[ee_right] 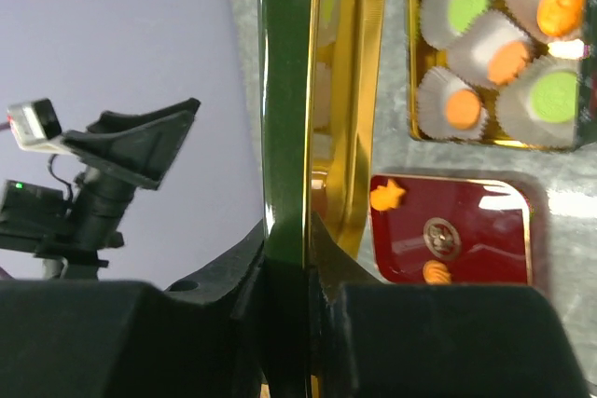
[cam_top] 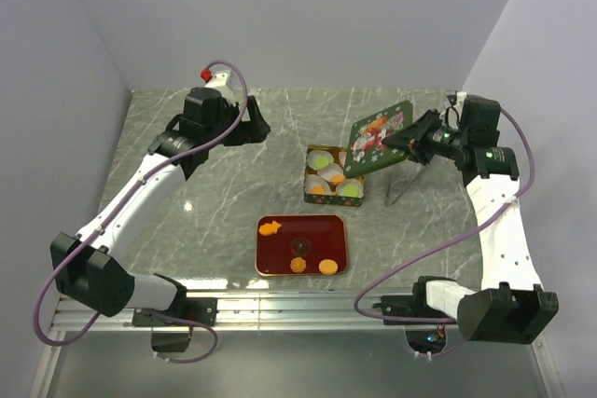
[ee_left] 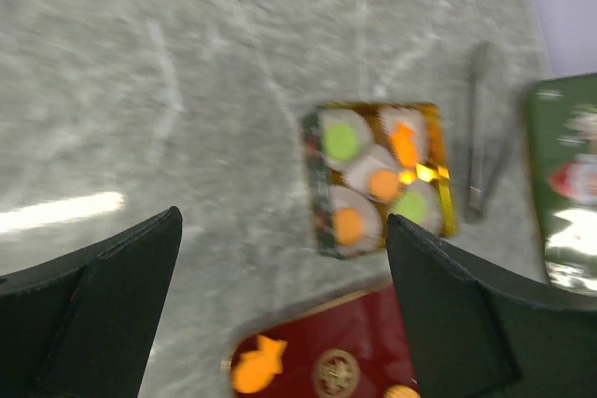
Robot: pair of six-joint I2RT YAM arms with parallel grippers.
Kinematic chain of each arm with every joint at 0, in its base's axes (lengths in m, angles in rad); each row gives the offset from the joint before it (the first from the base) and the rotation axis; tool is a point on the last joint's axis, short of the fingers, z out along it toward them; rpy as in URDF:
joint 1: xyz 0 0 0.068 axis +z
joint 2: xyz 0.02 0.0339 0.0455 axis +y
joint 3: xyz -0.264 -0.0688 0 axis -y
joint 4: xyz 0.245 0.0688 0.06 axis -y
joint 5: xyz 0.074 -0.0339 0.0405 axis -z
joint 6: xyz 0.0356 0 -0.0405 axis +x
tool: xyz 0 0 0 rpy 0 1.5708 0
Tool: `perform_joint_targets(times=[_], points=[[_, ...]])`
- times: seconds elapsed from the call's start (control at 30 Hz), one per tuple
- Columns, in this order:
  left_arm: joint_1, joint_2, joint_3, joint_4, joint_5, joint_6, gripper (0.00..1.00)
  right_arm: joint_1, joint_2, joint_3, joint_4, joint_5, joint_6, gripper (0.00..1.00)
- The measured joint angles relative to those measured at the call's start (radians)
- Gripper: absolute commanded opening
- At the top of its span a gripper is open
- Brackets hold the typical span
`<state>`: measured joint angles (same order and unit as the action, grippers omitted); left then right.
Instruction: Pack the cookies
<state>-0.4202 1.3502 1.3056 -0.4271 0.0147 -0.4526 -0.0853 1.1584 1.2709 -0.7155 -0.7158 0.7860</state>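
Note:
A small patterned tin [cam_top: 309,174] in the middle of the table holds several cookies [ee_left: 341,142] in white paper cups: green and orange discs and an orange fish. Just in front of it, a red tray [cam_top: 280,253] carries an orange fish cookie [cam_top: 270,226] and two orange cookies [cam_top: 327,267]. My left gripper [cam_top: 256,126] hovers high, left of the tin, open and empty [ee_left: 284,221]. To the right of the tin, above the table, the green tin lid [cam_top: 378,137] is held on edge, with my right gripper [ee_right: 286,230] shut on its rim.
Metal tongs [cam_top: 396,184] lie on the marble table right of the tin, below the raised lid; they also show in the left wrist view [ee_left: 480,137]. Grey walls close in the left, back and right sides.

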Motion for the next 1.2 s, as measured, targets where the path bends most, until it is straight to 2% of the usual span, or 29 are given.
perform_joint_targets(times=[0.1,0.23,0.4,0.63,0.83,1.2], points=[[0.0,0.001,-0.057,0.057,0.098,-0.072,0.96,0.007,-0.005,-0.055,0.019,-0.003,-0.002,0.0],[0.0,0.025,-0.136,0.146,0.224,-0.166,0.9,0.018,0.021,-0.071,0.03,-0.005,-0.007,0.0],[-0.014,0.163,-0.117,0.183,0.295,-0.198,0.83,0.02,0.024,-0.071,0.041,-0.005,-0.018,0.0],[-0.087,0.435,0.083,0.084,0.285,-0.164,0.8,0.02,0.012,-0.066,0.001,0.041,-0.042,0.0],[-0.145,0.571,0.19,0.008,0.267,-0.134,0.78,0.014,-0.034,-0.014,-0.108,0.135,-0.082,0.0],[-0.183,0.743,0.355,-0.134,0.14,-0.109,0.6,0.008,-0.137,0.006,-0.197,0.195,-0.12,0.0]])
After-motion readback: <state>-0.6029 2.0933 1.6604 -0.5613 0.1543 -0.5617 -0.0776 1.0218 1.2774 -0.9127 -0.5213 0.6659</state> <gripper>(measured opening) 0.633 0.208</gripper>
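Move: The box of cookies lies about 24 cm to the left hand's right, level with it in reach and some 24 cm below. From that hand the red tray is about 19 cm back, 15 cm right, and the tongs 4 cm ahead, 38 cm right, both some 26 cm down. From the right hand, which already holds the lid, the box is about 7 cm ahead, 13 cm left and 27 cm below. Left hand sinks about 20 cm and rightward 14 towards the box's left wall, fingers narrowing; right retracts the lid. ##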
